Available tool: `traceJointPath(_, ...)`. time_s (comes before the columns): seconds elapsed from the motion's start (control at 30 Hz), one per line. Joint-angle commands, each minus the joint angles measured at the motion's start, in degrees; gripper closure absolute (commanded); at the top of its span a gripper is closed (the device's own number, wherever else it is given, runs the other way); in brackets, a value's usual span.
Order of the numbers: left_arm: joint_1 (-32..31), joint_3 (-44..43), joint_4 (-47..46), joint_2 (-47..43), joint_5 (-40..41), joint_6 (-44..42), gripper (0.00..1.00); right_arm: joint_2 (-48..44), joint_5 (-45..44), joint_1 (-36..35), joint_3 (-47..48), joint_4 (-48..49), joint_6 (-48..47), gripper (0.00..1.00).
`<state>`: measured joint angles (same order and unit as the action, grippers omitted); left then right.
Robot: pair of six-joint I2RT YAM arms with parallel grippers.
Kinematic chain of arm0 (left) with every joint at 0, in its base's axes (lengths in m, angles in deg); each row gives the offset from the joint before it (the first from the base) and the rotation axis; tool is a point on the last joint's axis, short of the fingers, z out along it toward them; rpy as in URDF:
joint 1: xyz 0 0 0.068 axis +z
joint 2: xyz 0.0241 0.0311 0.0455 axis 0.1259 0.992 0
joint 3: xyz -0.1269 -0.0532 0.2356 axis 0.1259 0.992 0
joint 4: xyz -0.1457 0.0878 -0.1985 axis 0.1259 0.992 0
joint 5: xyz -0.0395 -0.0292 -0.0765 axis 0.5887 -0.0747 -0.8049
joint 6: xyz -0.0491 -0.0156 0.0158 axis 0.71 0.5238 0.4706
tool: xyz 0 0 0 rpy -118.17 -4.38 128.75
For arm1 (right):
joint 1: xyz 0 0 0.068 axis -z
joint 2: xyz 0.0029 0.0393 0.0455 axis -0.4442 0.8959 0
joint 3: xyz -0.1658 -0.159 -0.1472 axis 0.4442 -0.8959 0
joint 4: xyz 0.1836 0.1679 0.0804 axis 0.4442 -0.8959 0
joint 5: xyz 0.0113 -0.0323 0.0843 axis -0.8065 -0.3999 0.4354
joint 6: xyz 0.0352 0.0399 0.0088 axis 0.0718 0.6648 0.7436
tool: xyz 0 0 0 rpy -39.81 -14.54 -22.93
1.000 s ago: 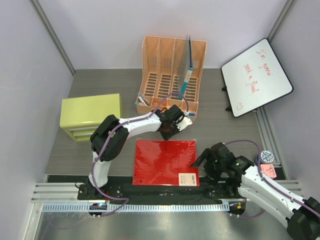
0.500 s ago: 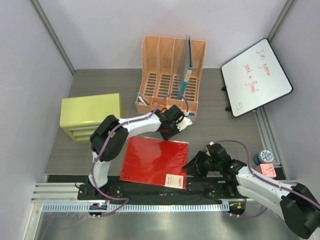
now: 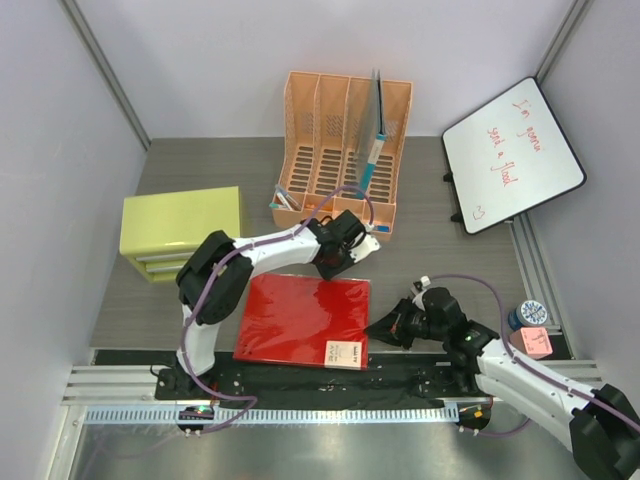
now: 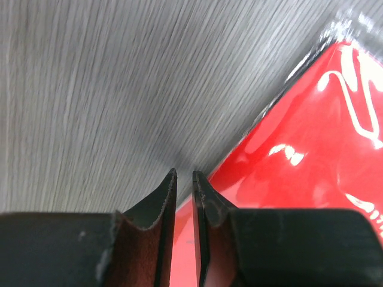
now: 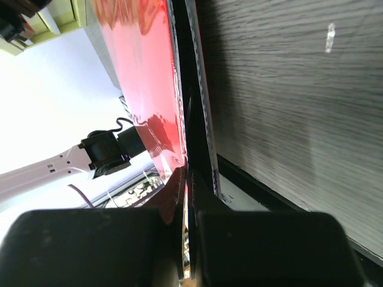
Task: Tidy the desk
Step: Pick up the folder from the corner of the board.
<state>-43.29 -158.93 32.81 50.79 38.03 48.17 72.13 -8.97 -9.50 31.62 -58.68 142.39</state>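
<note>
A glossy red folder (image 3: pixel 300 320) with a white label lies askew on the dark grey desk (image 3: pixel 430 250), near its front edge. My left gripper (image 3: pixel 335 264) is at the folder's far edge, right of its middle, and shut. In the left wrist view the jaws (image 4: pixel 184 174) stand nearly together, with the red folder (image 4: pixel 311 155) running in between them over the desk (image 4: pixel 119 89). My right gripper (image 3: pixel 378 328) is shut on the folder's right edge. The right wrist view shows the red folder (image 5: pixel 143 78) entering that gripper (image 5: pixel 187 173) beside the desk (image 5: pixel 287 107).
An orange mesh file rack (image 3: pixel 340 150) holding a grey binder (image 3: pixel 375 120) stands at the back. A lime-green drawer cabinet (image 3: pixel 182 228) sits at left. A whiteboard (image 3: pixel 512 155) leans at the right. A tape roll (image 3: pixel 531 312) and a pink pad (image 3: pixel 537 342) lie by the right rail.
The right gripper reached in to the folder's right edge and shut on it. The folder slid left and turned, its near end now further left.
</note>
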Motion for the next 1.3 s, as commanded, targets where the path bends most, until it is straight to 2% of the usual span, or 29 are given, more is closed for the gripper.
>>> traceJointPath(0.0,2.26,-3.49,10.75,-7.15,0.89,-0.76,0.83,-3.34,-3.63,0.28,-5.19,-3.67,-0.07,0.99)
traceJointPath(0.1,6.74,-9.82,16.30,-11.72,0.20,-2.07,0.82,-4.75,-4.51,0.28,-4.31,-6.75,-0.86,0.99)
traceJointPath(0.23,16.48,-15.64,27.97,-18.57,-2.26,-6.20,0.80,-3.35,-4.78,0.37,-3.34,-8.42,-2.27,0.99)
traceJointPath(0.3,18.61,-11.71,29.85,-22.88,-0.87,-10.50,0.80,-2.30,-4.69,0.46,-1.86,-8.34,-3.32,0.99)
traceJointPath(0.33,19.58,-8.38,29.77,-24.55,2.79,-12.26,0.80,-1.07,-4.69,0.55,-1.41,-8.33,-3.67,0.99)
traceJointPath(0.37,19.76,-0.34,29.60,-27.61,4.13,-14.71,0.80,-0.54,-4.60,0.55,-1.14,-8.42,-4.20,0.99)
traceJointPath(0.43,19.93,8.05,28.72,-29.83,6.59,-16.31,0.80,0.52,-4.34,0.72,-0.97,-8.42,-4.90,0.99)
traceJointPath(0.47,20.20,14.96,27.50,-30.80,6.78,-16.66,0.81,1.22,-4.16,0.90,-0.88,-8.51,-5.17,0.99)
traceJointPath(0.57,20.46,24.31,24.16,-33.35,6.60,-17.02,0.81,1.23,-4.07,1.07,-0.61,-9.21,-5.70,0.99)
traceJointPath(0.67,20.46,27.77,22.30,-33.01,5.56,-15.97,0.81,1.31,-4.07,1.25,0.00,-10.97,-6.49,0.99)
traceJointPath(0.93,20.46,29.35,17.65,-30.46,3.80,-14.30,0.81,-0.71,-4.34,1.43,0.35,-14.31,-7.02,0.99)
traceJointPath(1.13,20.38,32.17,11.06,-28.79,-0.16,-11.05,0.82,-1.50,-4.78,1.51,0.35,-15.54,-6.93,0.99)
traceJointPath(1.27,20.38,32.87,9.82,-25.54,-3.15,-9.99,0.82,-2.38,-5.22,1.43,0.18,-16.59,-6.49,0.99)
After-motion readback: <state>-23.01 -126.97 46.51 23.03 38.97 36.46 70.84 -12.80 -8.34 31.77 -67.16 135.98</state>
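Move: The right fingers already pinch the folder's right edge near its near right corner. The folder's middle lies about 16 cm left and 2 cm ahead of them, some 3 cm lower. The left hand is low at the far edge; from it the middle is about 12 cm back, 7 cm left and 2 cm down, the folder's left edge 11 cm back and 23 cm left. The green drawer box stands 37 cm left and 9 cm ahead, the file rack 24 cm ahead and 2 cm right. Keeping its pinch on the folder's right edge, the right hand sinks about 3 cm and draws 2 cm to the right. The left hand swings in a high arch, up and forward, then left, back and down, ending some 25 cm away beside the folder's left edge, low above the desk. Its wrist tilts about 20 degrees until its slightly open fingers point nearly straight down. ##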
